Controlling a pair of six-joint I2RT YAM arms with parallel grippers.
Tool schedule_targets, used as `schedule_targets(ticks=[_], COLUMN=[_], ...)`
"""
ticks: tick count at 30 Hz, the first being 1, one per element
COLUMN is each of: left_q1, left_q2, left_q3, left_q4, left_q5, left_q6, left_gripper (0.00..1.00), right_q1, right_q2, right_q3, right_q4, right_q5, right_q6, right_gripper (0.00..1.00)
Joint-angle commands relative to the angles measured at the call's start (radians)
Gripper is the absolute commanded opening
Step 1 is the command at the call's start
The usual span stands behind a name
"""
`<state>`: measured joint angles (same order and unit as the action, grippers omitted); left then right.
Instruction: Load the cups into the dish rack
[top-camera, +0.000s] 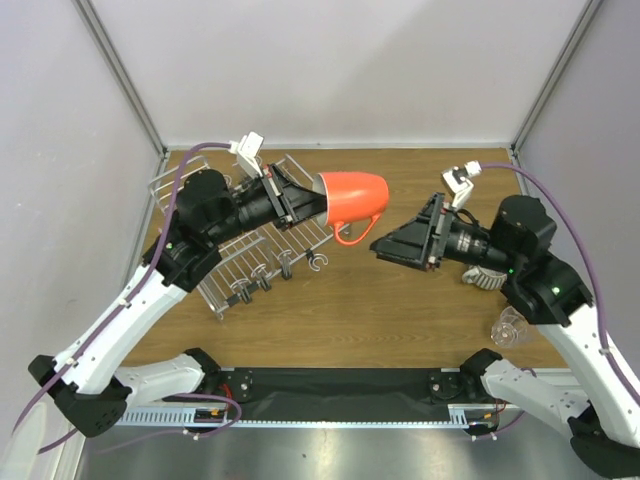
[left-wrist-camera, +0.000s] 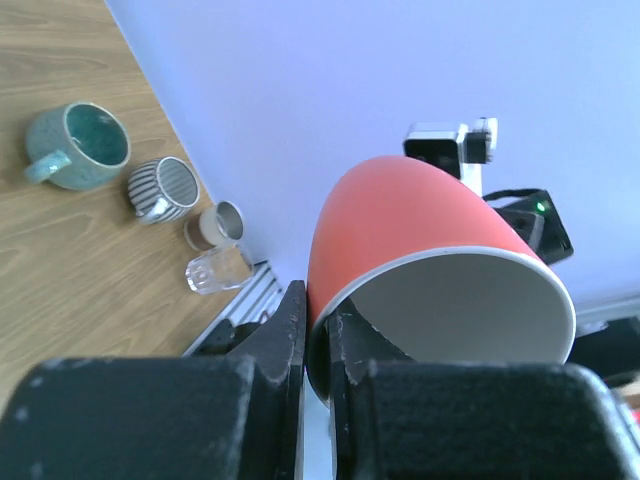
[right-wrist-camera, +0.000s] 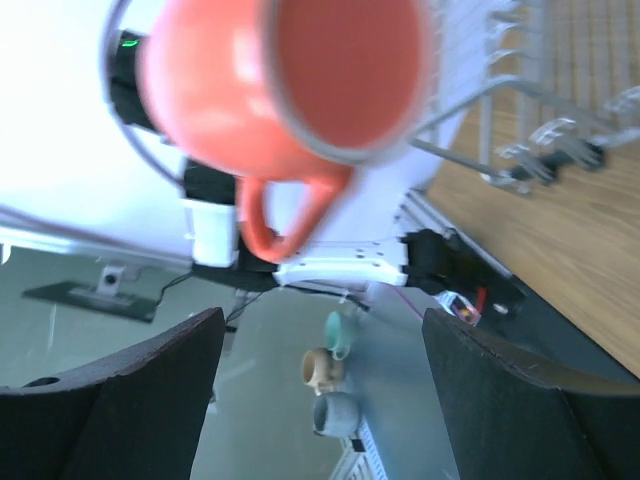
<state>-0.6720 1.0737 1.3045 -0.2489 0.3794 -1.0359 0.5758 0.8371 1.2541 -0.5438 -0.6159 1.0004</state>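
My left gripper (top-camera: 318, 200) is shut on the rim of the red mug (top-camera: 356, 198) and holds it on its side in the air, just right of the dish rack (top-camera: 245, 262). In the left wrist view one finger (left-wrist-camera: 284, 340) is outside the red mug (left-wrist-camera: 420, 230) and the other is inside its white interior. My right gripper (top-camera: 383, 245) is open and empty, a little right of and below the mug. Its view shows the red mug (right-wrist-camera: 290, 80) ahead, with the handle hanging down. The teal mug (left-wrist-camera: 80, 145), ribbed mug (left-wrist-camera: 162, 188), metal cup (left-wrist-camera: 215, 225) and clear glass (left-wrist-camera: 218, 270) stand on the table.
The ribbed mug (top-camera: 487, 280) and the clear glass (top-camera: 508, 327) sit under my right arm at the table's right side. The wire rack (right-wrist-camera: 540, 100) fills the table's left half. Grey walls enclose the table on three sides.
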Motion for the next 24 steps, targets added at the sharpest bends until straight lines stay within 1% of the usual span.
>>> schedule_targets(ticks=[1,2,8,9,13,15,17,20,21,22,23,24], left_q1=[0.005,0.003,0.005,0.003,0.005,0.003,0.003,0.003,0.003,0.005,0.003,0.005], left_q2=[-0.035,-0.04,-0.066,-0.07,-0.083,-0.092,-0.107,-0.124,-0.126,-0.129,-0.129,-0.129], left_q3=[-0.034,-0.033,-0.05,-0.054,-0.071,-0.083,-0.108,-0.134,-0.139,-0.145,-0.145,-0.143], left_q4=[0.238,0.238,0.218,0.227,0.235,0.238,0.246,0.246,0.246,0.246,0.244,0.246], left_q5=[0.013,0.009,-0.016,-0.02,-0.02,-0.022,-0.023,-0.027,-0.025,-0.022,-0.019,-0.016], left_q6=[-0.133,-0.133,-0.124,-0.125,-0.116,-0.112,-0.113,-0.116,-0.121,-0.122,-0.121,-0.112], left_gripper=[0.0,0.0,0.0,0.0,0.0,0.0,0.0,0.0,0.0,0.0,0.0,0.0], right_q1=[0.059,0.097,0.188,0.208,0.234,0.237,0.246,0.259,0.262,0.265,0.275,0.28], right_q2=[0.055,0.068,0.148,0.151,0.154,0.152,0.154,0.163,0.168,0.175,0.183,0.2], right_q3=[0.01,0.014,0.019,0.019,-0.007,-0.016,-0.019,-0.022,-0.022,-0.024,-0.025,-0.027], right_q4=[0.26,0.286,0.392,0.4,0.449,0.493,0.501,0.501,0.505,0.513,0.531,0.535], right_q5=[-0.032,-0.015,0.09,0.113,0.206,0.223,0.252,0.278,0.275,0.272,0.269,0.265], right_q6=[0.093,0.099,0.162,0.174,0.216,0.236,0.248,0.256,0.257,0.259,0.26,0.262], right_gripper=[0.87,0.87,0.79,0.77,0.63,0.6,0.57,0.46,0.4,0.37,0.31,0.17])
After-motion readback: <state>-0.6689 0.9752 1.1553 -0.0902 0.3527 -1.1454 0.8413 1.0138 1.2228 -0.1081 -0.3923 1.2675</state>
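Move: The orange cup is already held lying on its side by the left fingers on its rim. Its handle is roughly 6 cm left of the right hand, 2 cm ahead and 4 cm higher; the cup body's middle is about 6 cm ahead, 5 cm left. From the left hand the handle is some 6 cm back, 7 cm right. On the table nearly 40 cm below the right hand, the dish rack is about 20 cm ahead, 32 cm left; the teal cup 19 cm ahead, 13 cm right. The right fingers close from wide open to nearly shut around the orange cup's handle, one above it and one below, after the hand sweeps some 8 cm left and 4 cm up towards it, tips rising about 15 degrees. The left hand keeps its pinch on the rim, dipping a centimetre, then easing back and left about 1.5 cm. ##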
